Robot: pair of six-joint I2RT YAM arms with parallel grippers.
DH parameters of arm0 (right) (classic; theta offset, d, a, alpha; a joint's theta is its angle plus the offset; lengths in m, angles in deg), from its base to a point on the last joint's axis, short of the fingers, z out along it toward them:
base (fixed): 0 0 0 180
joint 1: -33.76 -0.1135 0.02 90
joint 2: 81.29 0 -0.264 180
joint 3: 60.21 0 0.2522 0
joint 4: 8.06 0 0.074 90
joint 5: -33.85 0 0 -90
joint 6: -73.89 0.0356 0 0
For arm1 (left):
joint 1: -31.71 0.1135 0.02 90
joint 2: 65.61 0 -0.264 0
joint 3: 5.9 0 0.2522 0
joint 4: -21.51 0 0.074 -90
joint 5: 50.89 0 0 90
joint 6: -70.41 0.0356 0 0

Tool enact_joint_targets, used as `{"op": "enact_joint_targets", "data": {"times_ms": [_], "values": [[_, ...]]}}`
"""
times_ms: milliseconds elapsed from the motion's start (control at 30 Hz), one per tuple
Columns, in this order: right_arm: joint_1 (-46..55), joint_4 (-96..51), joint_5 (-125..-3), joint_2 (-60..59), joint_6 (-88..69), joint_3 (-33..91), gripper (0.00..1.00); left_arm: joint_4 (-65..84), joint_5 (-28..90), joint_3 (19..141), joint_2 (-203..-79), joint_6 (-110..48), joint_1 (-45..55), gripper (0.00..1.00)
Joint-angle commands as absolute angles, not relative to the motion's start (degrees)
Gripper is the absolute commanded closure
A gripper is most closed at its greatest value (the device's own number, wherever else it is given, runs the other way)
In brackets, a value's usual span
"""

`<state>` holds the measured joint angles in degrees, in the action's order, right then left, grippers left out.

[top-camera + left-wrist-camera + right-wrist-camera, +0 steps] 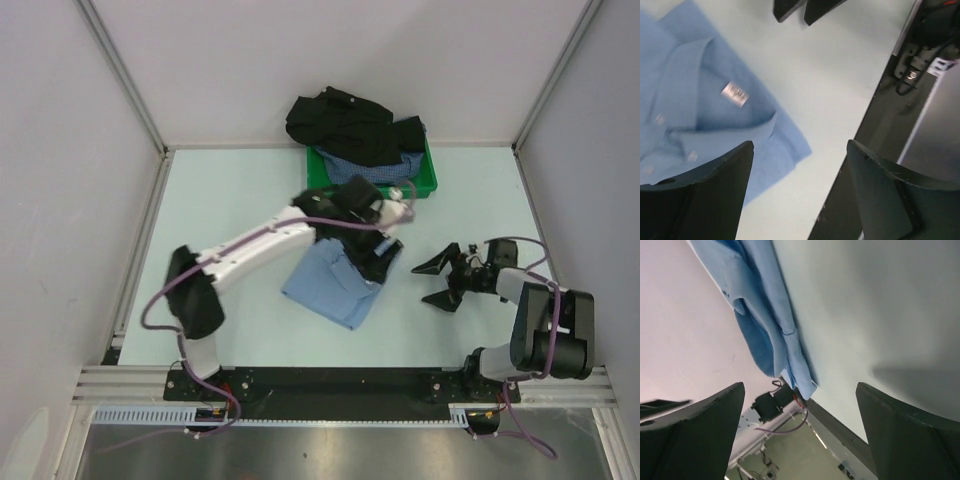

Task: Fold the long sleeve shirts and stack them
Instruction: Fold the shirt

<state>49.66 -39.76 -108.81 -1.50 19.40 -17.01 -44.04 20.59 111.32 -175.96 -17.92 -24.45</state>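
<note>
A light blue shirt (330, 282) lies folded mid-table, collar and neck label (734, 94) facing up. My left gripper (377, 260) hovers over the shirt's right edge. In the wrist view the left gripper (800, 145) is open, with bare table between its fingers and the left finger over the cloth. To the right, my right gripper (438, 281) stands open and empty, pointing left at the light blue shirt (765, 315), apart from it. A black shirt (345, 122) drapes over the back of the green tray, and a dark-blue checked shirt (380, 165) lies inside it.
The green tray (432, 180) stands at the back of the table against the rear wall. White side walls close in left and right. The arm bases and a black rail (340, 380) run along the near edge.
</note>
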Motion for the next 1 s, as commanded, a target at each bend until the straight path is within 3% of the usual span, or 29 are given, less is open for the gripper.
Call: {"op": "enact_joint_targets", "data": {"times_ms": [0, 133, 333, 433, 467, 533, 567, 600, 767, 967], "values": [[39.58, -22.31, -106.25, 1.57, 33.27, -16.91, 0.00, -41.38, 8.70, 102.62, -164.15, -15.19, -12.43, 0.18], [30.70, -13.31, -102.39, 6.84, 39.69, -14.81, 0.01, -41.20, 7.47, 98.23, -159.85, -13.97, -1.88, 0.16], [21.81, -13.92, -93.60, 15.02, 39.44, -9.45, 0.03, -39.46, 8.44, 89.36, -154.39, -14.05, 7.54, 0.17], [20.67, -15.48, -93.24, 20.56, 36.22, -5.76, 0.28, -36.56, 7.56, 84.88, -150.52, -14.49, 10.70, 0.17], [20.66, -20.80, -93.33, 22.23, 33.58, -4.36, 0.51, -35.85, 7.21, 83.64, -149.21, -14.32, 12.01, 0.16], [21.45, -28.03, -96.46, 23.29, 21.51, 1.17, 0.76, -34.09, 6.51, 79.96, -145.52, -13.44, 13.08, 0.17], [21.54, -37.29, -97.80, 23.91, 15.51, 3.37, 0.94, -33.91, 6.42, 78.89, -144.64, -13.26, 13.86, 0.17], [21.72, -42.34, -98.94, 24.52, 9.79, 8.87, 1.00, -34.00, 6.50, 77.75, -143.15, -12.83, 14.13, 0.17], [21.46, -75.17, -99.57, 29.61, -31.56, 28.14, 1.00, -33.65, 5.19, 71.59, -141.20, -15.36, 16.93, 0.18], [19.18, -101.85, -97.64, 44.56, -59.84, 47.32, 1.00, -30.13, -1.32, 67.10, -141.37, -20.99, 24.59, 0.18]]}}
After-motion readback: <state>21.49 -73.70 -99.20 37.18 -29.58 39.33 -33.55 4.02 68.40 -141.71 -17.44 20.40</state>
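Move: The right hand goes for the folded shirt's right-hand edge, by the white label, about 12 cm to its left, 5 cm ahead and 4 cm below; the shirt's middle lies roughly 18 cm left and 8 cm ahead, its near corner some 16 cm left and 12 cm back, and the green bin's middle far out, around 40 cm ahead and 12 cm left. From the raised left hand that edge is some 7 cm ahead, 3 cm to the right and 14 cm below. The open right hand sweeps about 12 cm left, a little forward and down onto the shirt's right-hand edge, shuts to pinch the cloth there, then keeps its pinch while it carries on some 4 cm forward, rises about 3 cm and swings counter-clockwise, dragging the shirt round. Meanwhile the left hand, already free and still open, clears off about 25 cm to its left, rising at first and arcing forward, away from the shirt. ##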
